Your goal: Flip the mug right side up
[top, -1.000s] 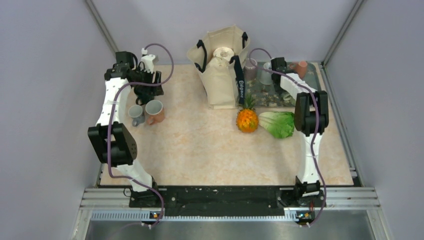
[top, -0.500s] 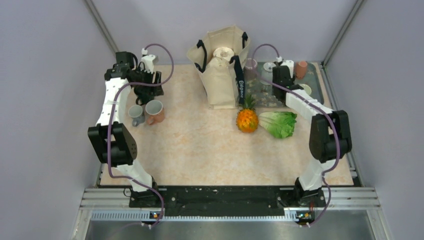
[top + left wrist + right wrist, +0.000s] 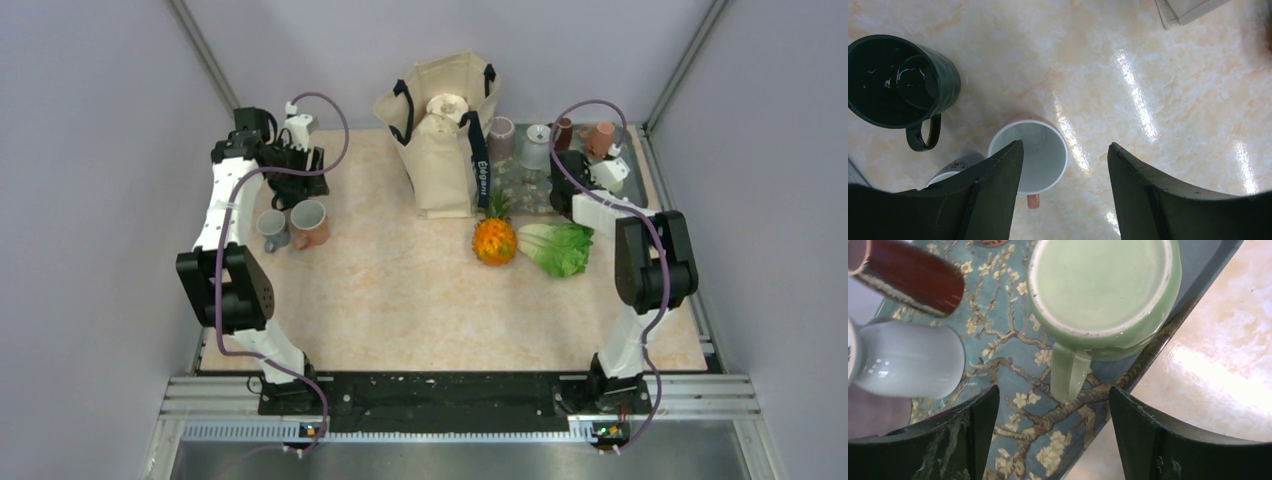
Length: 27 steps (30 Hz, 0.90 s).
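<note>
A pale green mug (image 3: 1103, 285) stands upside down on the flowered tray (image 3: 998, 340), base toward my right wrist camera, handle (image 3: 1068, 372) pointing at the gripper. My right gripper (image 3: 1053, 390) hangs open just above the tray, the handle's tip short of the gap and nothing between the fingers. In the top view that gripper (image 3: 568, 192) sits over the tray's near edge and the arm hides the green mug. My left gripper (image 3: 1065, 145) is open above an upright orange mug (image 3: 1030, 155) with a white inside.
A dark red cup (image 3: 908, 282) and a white cup (image 3: 903, 360) stand left of the green mug. A dark green mug (image 3: 898, 80) and a grey mug (image 3: 271, 228) flank the orange one. Canvas bag (image 3: 445, 130), pineapple (image 3: 495, 240) and lettuce (image 3: 558, 248) fill the middle.
My right arm has risen a little over the tray and its gripper has opened wider. The cups at the back now show. The left arm has not moved.
</note>
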Each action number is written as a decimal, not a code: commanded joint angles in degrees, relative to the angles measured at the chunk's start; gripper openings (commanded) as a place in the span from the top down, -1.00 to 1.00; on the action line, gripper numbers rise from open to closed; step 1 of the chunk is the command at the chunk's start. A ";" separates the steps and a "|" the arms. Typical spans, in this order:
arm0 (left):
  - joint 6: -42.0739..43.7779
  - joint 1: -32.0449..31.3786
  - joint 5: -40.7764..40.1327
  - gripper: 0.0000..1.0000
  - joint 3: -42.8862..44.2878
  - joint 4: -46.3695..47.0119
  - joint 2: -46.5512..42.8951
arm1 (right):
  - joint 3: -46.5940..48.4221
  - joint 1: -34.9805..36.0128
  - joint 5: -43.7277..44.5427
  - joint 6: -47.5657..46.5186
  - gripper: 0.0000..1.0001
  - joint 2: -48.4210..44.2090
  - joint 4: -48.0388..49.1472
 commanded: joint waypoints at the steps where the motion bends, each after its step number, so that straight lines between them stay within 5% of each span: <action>1: 0.60 0.01 1.57 -0.35 -0.44 0.94 -3.21 | 5.95 -0.96 4.06 10.31 -0.55 3.56 -3.90; 20: 1.52 0.01 0.67 -0.35 -0.17 1.34 -3.65 | 3.73 -6.99 0.96 -10.83 -0.14 3.70 -1.43; 24: 1.78 0.03 0.41 -0.35 -0.51 1.30 -3.94 | 3.42 -7.85 1.28 -14.04 0.06 3.54 -1.04; 27: 1.75 0.01 0.47 -0.35 -0.43 1.21 -4.05 | 4.27 -9.19 -0.21 -15.27 0.41 4.46 -2.42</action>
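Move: The upside-down pale green mug stands about 11 cm to the right of my right hand, 3 cm ahead and some 4 cm lower, with its handle turned back toward my fingers. The salmon mug is about 14 cm ahead and 7 cm right. The dark red mug is about 15 cm ahead and 2 cm left, and the lettuce some 12 cm back and 6 cm left. From my left hand the green mug is roughly 71 cm right, 8 cm ahead and 15 cm lower. I dip my right hand slightly forward and down, then sweep it right and a little back toward the green mug's handle, ending some 6 cm to the right and 3 cm lower. On the way I close the wide-open fingers to about half their gap, one on either side of the handle, while the wrist tips about 15 degrees further downward. ##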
